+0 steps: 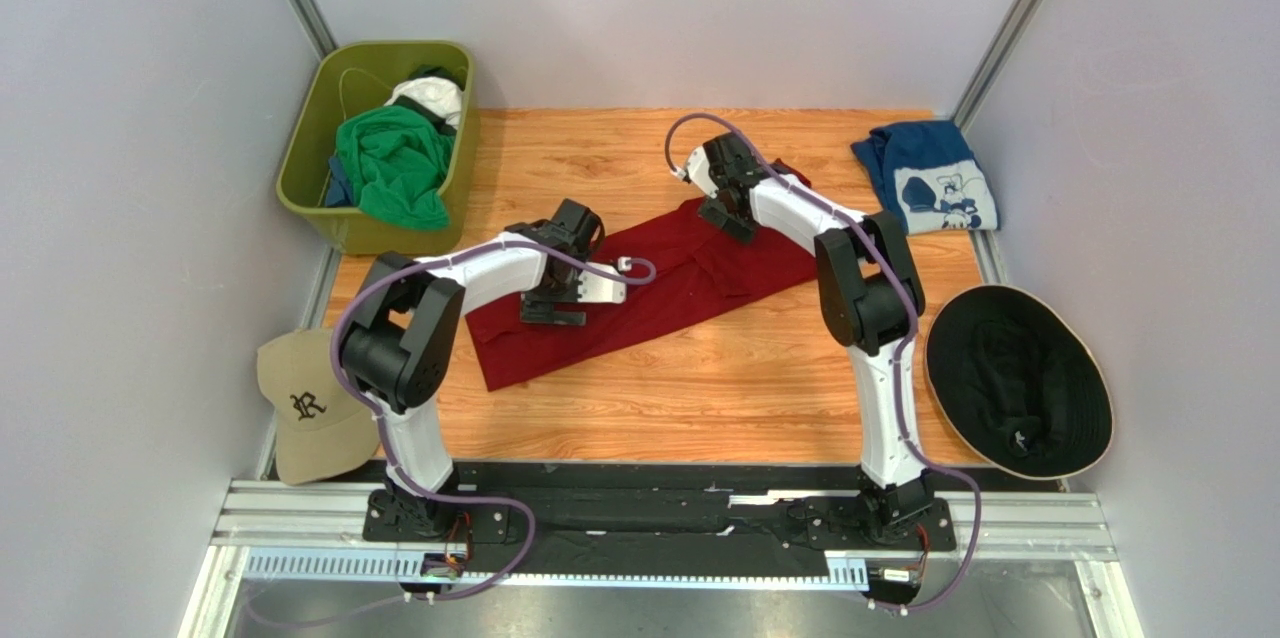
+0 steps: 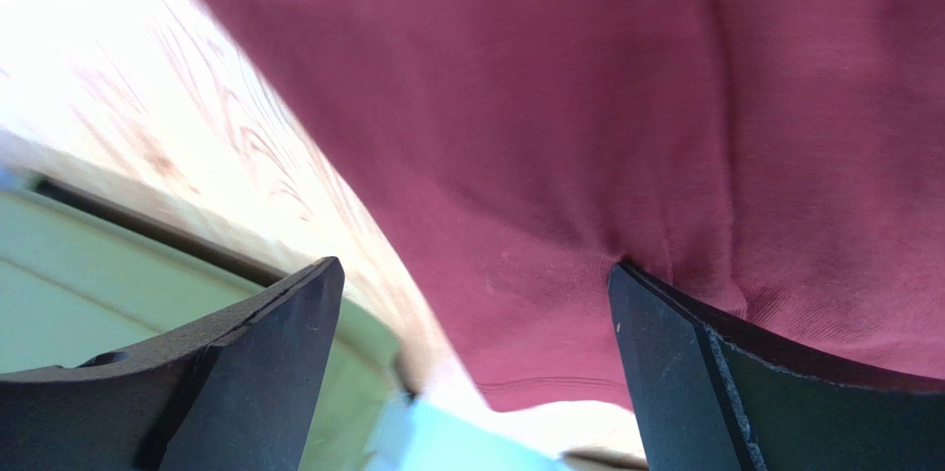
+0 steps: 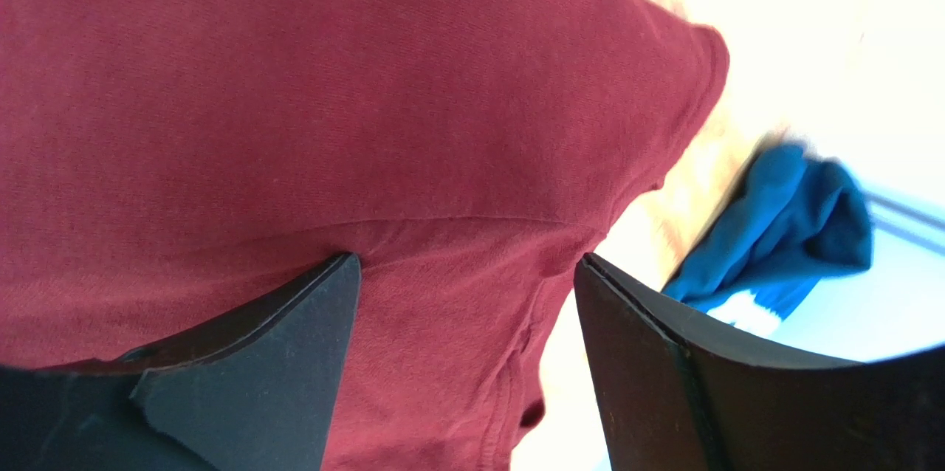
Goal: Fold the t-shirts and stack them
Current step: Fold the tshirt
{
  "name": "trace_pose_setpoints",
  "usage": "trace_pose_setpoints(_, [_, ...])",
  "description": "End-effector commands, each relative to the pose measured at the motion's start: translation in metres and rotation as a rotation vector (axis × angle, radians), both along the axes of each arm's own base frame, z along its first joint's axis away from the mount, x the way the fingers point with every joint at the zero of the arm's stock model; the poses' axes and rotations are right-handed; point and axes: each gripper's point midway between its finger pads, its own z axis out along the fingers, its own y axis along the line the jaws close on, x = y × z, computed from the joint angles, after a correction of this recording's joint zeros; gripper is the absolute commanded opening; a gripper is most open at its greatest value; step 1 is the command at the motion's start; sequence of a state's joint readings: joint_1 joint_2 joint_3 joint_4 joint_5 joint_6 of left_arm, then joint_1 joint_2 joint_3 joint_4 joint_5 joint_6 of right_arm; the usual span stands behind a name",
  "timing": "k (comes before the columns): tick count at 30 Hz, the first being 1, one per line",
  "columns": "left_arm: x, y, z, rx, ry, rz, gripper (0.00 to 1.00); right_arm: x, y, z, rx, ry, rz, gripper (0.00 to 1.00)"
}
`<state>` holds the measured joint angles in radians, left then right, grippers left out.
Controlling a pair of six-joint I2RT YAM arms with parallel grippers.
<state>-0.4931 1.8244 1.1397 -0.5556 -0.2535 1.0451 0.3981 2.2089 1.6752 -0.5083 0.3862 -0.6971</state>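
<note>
The dark red t-shirt (image 1: 661, 286) lies as a long slanted strip across the middle of the wooden table (image 1: 751, 383). My left gripper (image 1: 553, 311) hangs open over its left part; in the left wrist view the gripper (image 2: 471, 272) straddles the red t-shirt's (image 2: 555, 106) hem, one finger (image 2: 666, 360) touching the cloth. My right gripper (image 1: 736, 223) is open over the strip's far right end, and the red cloth's (image 3: 277, 83) edge lies between its jaws (image 3: 468, 261). A navy-blue t-shirt (image 1: 932, 176) with white print lies folded at the back right. A green t-shirt (image 1: 394, 166) sits in the bin.
An olive-green bin (image 1: 301, 166) with clothes stands at the back left. A tan baseball cap (image 1: 308, 406) lies off the table's left front corner. A round black-lined basket stands at the right front. Grey walls close in both sides.
</note>
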Motion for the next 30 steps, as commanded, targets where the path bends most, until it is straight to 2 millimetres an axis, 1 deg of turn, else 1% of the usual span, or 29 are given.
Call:
trace_pose_setpoints(1, [-0.004, -0.026, -0.015, 0.039, 0.033, -0.162, 0.99, 0.010, 0.011, -0.041, 0.044, 0.089, 0.040, 0.77])
trace_pose_setpoints(4, [-0.008, -0.046, -0.012, 0.051, 0.027, -0.248, 0.99, 0.022, 0.015, -0.044, 0.038, 0.079, 0.057, 0.77])
trace_pose_setpoints(6, [-0.006, -0.058, -0.008, 0.053, 0.015, -0.292, 0.99, 0.027, 0.015, -0.044, 0.034, 0.073, 0.068, 0.77])
trace_pose_setpoints(7, [-0.007, -0.062, -0.007, 0.049, 0.013, -0.309, 0.99, 0.030, 0.018, -0.044, 0.036, 0.068, 0.080, 0.77])
trace_pose_setpoints(10, [-0.010, -0.088, -0.004, 0.064, -0.002, -0.398, 0.99, 0.044, 0.019, -0.042, 0.029, 0.038, 0.088, 0.77])
trace_pose_setpoints(13, [-0.017, -0.104, -0.005, 0.091, -0.006, -0.464, 0.99, 0.050, 0.021, -0.040, 0.028, 0.029, 0.100, 0.77])
trace_pose_setpoints(15, [-0.021, -0.107, -0.006, 0.123, -0.005, -0.471, 0.99, 0.056, 0.020, -0.041, 0.013, 0.016, 0.098, 0.77])
trace_pose_setpoints(16, [-0.026, -0.113, -0.008, 0.135, -0.002, -0.484, 0.99, 0.058, 0.020, -0.040, 0.008, 0.011, 0.101, 0.77])
trace_pose_setpoints(18, [-0.034, -0.111, -0.010, 0.160, 0.013, -0.468, 0.99, 0.065, 0.020, -0.036, 0.012, -0.010, 0.094, 0.77])
trace_pose_setpoints(19, [-0.039, -0.115, -0.011, 0.165, 0.016, -0.470, 0.99, 0.068, 0.021, -0.034, 0.017, -0.016, 0.094, 0.77])
trace_pose_setpoints(22, [-0.056, -0.114, -0.015, 0.203, 0.053, -0.431, 0.99, 0.076, 0.027, -0.030, 0.025, -0.037, 0.100, 0.77])
trace_pose_setpoints(23, [-0.064, -0.109, -0.016, 0.217, 0.074, -0.396, 0.99, 0.078, 0.027, -0.030, 0.024, -0.036, 0.100, 0.77])
trace_pose_setpoints(24, [-0.070, -0.109, -0.017, 0.233, 0.080, -0.391, 0.99, 0.082, 0.029, -0.025, 0.029, -0.050, 0.100, 0.77])
trace_pose_setpoints(26, [-0.081, -0.103, -0.021, 0.262, 0.096, -0.358, 0.99, 0.086, 0.031, -0.022, 0.031, -0.058, 0.103, 0.77])
trace_pose_setpoints(29, [-0.093, -0.098, -0.024, 0.302, 0.092, -0.336, 0.99, 0.092, 0.033, -0.019, 0.032, -0.077, 0.114, 0.78])
trace_pose_setpoints(30, [-0.098, -0.101, -0.024, 0.311, 0.087, -0.341, 0.99, 0.093, 0.033, -0.018, 0.029, -0.080, 0.117, 0.78])
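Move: The folded red t-shirt lies slantwise beneath both grippers, a couple of centimetres below the hand points. Its middle is some 17 cm right and 8 cm ahead of the left gripper, and about 15 cm left and 9 cm back from the right one. The green basket stands roughly 30 cm left and 28 cm ahead of the left gripper; the folded blue t-shirt lies about 36 cm right and 8 cm ahead of the right gripper. Keep both grippers open with their fingertips resting on the red t-shirt and swivel it between them. Sweep the left gripper low to the right about 11 cm, curving back towards the base over the second half and turning clockwise some 25 degrees, while the right gripper drags its end forward about 9 cm and a little left, its fingers tilting slightly outward. ##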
